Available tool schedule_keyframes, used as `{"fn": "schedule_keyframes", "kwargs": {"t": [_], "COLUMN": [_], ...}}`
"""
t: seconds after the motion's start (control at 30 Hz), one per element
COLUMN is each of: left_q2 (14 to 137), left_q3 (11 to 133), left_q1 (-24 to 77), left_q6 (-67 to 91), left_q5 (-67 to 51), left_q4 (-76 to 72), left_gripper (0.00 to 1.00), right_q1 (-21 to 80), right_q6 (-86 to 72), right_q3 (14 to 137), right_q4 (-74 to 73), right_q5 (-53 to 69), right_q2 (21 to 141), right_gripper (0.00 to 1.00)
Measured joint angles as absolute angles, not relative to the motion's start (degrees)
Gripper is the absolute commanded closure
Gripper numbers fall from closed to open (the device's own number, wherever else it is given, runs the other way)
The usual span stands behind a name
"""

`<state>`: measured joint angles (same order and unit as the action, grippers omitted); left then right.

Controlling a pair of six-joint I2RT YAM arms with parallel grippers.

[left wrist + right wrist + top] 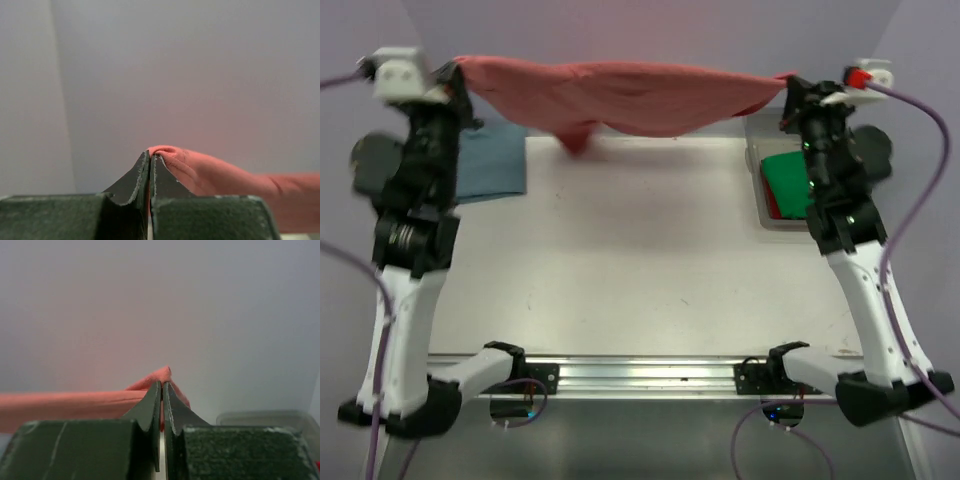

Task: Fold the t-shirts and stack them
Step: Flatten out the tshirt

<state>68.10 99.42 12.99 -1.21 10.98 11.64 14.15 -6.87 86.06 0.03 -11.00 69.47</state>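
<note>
A salmon-red t-shirt [620,95] hangs stretched in the air across the far side of the table, sagging in the middle. My left gripper [453,72] is shut on its left end; in the left wrist view the cloth [200,172] bulges out of my closed gripper [150,156]. My right gripper [790,85] is shut on the right end, and salmon-red cloth [75,407] runs left from that pinch [162,385]. A teal-blue t-shirt [490,160] lies flat at the far left. A bright green t-shirt [787,185] lies over a red one [772,203] in the bin.
A clear plastic bin [758,170] stands at the far right of the white table [640,260], behind the right arm. A metal rail [640,372] runs along the near edge between the arm bases. Purple cables trail beside both arms.
</note>
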Motion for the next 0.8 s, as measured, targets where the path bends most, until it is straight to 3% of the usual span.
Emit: {"fn": "schedule_keyframes", "kwargs": {"t": [0.1, 0.2, 0.43, 0.6, 0.8], "left_q2": [53.5, 49.2, 65.6, 64.9, 57.8], "left_q3": [88.4, 77.5, 52.1, 43.7, 43.9], "left_q1": [12.8, 12.8, 12.8, 12.9, 12.9], "left_q6": [0.4, 4.7, 16.4, 21.3, 23.4], "left_q5": [13.5, 13.7, 11.5, 10.5, 11.0], "left_q4": [3.4, -2.1, 12.3, 23.0, 24.8], "left_gripper": [1.0, 1.0, 1.0, 1.0, 1.0], "right_q1": [14.2, 14.5, 17.0, 21.3, 23.7], "right_q6": [-6.5, -6.4, -8.4, -11.5, -13.3], "right_q3": [81.3, 75.3, 61.4, 53.9, 53.3], "right_q4": [5.6, 8.2, -3.7, -12.8, -15.3], "right_q5": [-11.0, -11.1, -13.5, -14.9, -16.4], "right_q2": [62.0, 62.3, 79.8, 80.8, 75.8], "right_gripper": [1.0, 1.0, 1.0, 1.0, 1.0]}}
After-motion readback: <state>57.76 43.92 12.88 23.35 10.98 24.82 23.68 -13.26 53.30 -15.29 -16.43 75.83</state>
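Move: Both hands hold the red t-shirt stretched high between them. The bare table patch it is headed for is centred about 25 cm right and 6 cm back of the left hand, some 55 cm below; from the right hand, about 24 cm left, 10 cm back and 48 cm below. The blue cloth lies roughly 17 cm ahead and 16 cm left of the left hand; the green shirt in the bin about 8 cm ahead and 19 cm right of the right hand. Both hands, still pinching the shirt, flick back then whip some 40 cm down towards the table, fingertips dipping. ##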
